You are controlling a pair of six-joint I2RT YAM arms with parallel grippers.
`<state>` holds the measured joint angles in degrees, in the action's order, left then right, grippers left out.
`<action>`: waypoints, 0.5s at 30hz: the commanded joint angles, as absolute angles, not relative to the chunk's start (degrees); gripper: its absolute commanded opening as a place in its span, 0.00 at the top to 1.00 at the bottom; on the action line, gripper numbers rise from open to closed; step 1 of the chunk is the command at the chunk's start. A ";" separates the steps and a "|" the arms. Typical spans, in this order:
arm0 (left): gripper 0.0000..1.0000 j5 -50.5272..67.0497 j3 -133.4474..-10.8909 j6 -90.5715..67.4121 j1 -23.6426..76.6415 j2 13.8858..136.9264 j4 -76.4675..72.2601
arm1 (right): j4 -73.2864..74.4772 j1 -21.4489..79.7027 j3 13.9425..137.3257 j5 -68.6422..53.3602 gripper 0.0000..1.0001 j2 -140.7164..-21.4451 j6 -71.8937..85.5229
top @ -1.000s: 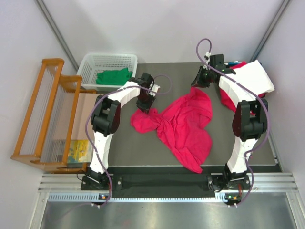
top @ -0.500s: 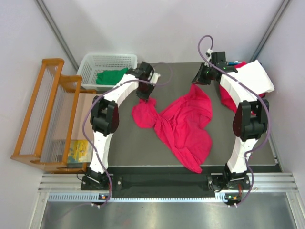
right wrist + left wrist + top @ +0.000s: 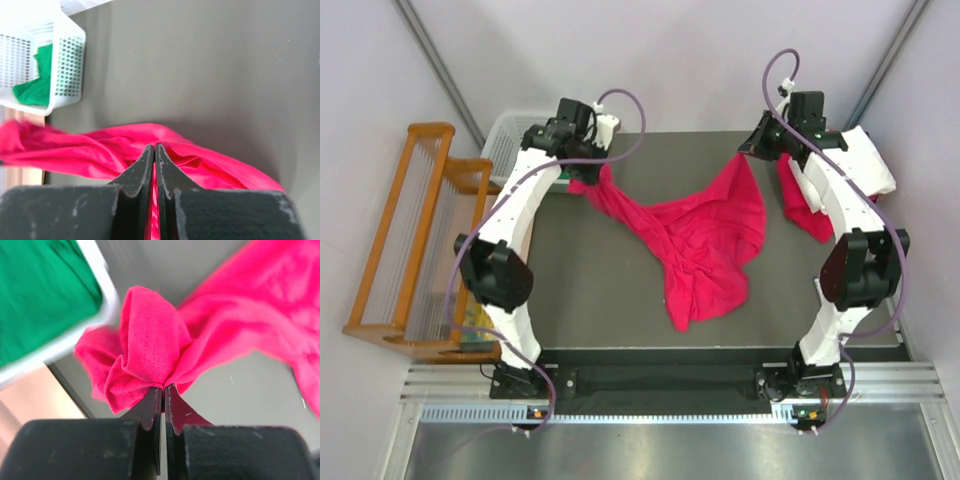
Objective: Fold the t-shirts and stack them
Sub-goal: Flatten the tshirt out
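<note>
A crimson-pink t-shirt (image 3: pixel 705 235) hangs stretched between both grippers, its crumpled lower part trailing on the dark table (image 3: pixel 590 290). At the back left, beside the basket, my left gripper (image 3: pixel 582 172) is shut on a bunched corner of the shirt (image 3: pixel 150 340); in the left wrist view its jaws (image 3: pixel 164 388) pinch the cloth. At the back right my right gripper (image 3: pixel 748 155) is shut on the other upper edge (image 3: pixel 154 146). A green t-shirt (image 3: pixel 35 87) lies in the basket. A white t-shirt (image 3: pixel 865 165) lies at the right edge over more crimson cloth (image 3: pixel 802 205).
The white lattice basket (image 3: pixel 505 135) stands at the table's back left corner, partly under my left arm. A wooden rack (image 3: pixel 405 240) stands off the table to the left. Grey walls close in at the back and sides.
My left gripper closed on the shirt's left corner and carried it up and back toward the basket. The right gripper rose and moved back, so the shirt now hangs spread between them.
</note>
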<state>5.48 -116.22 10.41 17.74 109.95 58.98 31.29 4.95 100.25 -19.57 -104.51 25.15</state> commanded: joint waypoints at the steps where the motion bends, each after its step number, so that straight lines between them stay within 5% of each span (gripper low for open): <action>1: 1.00 8.96 -106.10 14.58 18.46 99.60 62.13 | 28.92 3.69 98.88 -19.16 1.00 -97.30 25.14; 15: 0.99 21.62 -82.03 32.16 18.46 79.81 82.69 | 29.44 2.37 96.68 -21.01 1.00 -80.69 24.52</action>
<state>15.84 -87.96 24.01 18.52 82.13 72.01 31.38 2.83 96.75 -19.94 -87.22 25.10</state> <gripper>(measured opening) 0.023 0.006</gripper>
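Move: The red t-shirt is pinched at one end in each hand; the middle of its lying part is about 8 cm back, 26 cm to the right and 20 cm below the left hand. From the right hand that middle lies roughly 13 cm back, 7 cm left and 22 cm down. The basket is some 14 cm ahead and 19 cm left of the left hand, 16 cm below; the white t-shirt pile stands about 7 cm ahead, 34 cm right and 20 cm below the right hand. The red t-shirt's left end, still pinched in the left fingers, is carried quickly back towards the robot, about 18 cm at nearly level height with a slight drift left, away from the basket, the wrist turning clockwise and tipping down. Meanwhile the right hand keeps its corner and draws it up some 11 cm and back about 6 cm, its fingers tilting upward. ##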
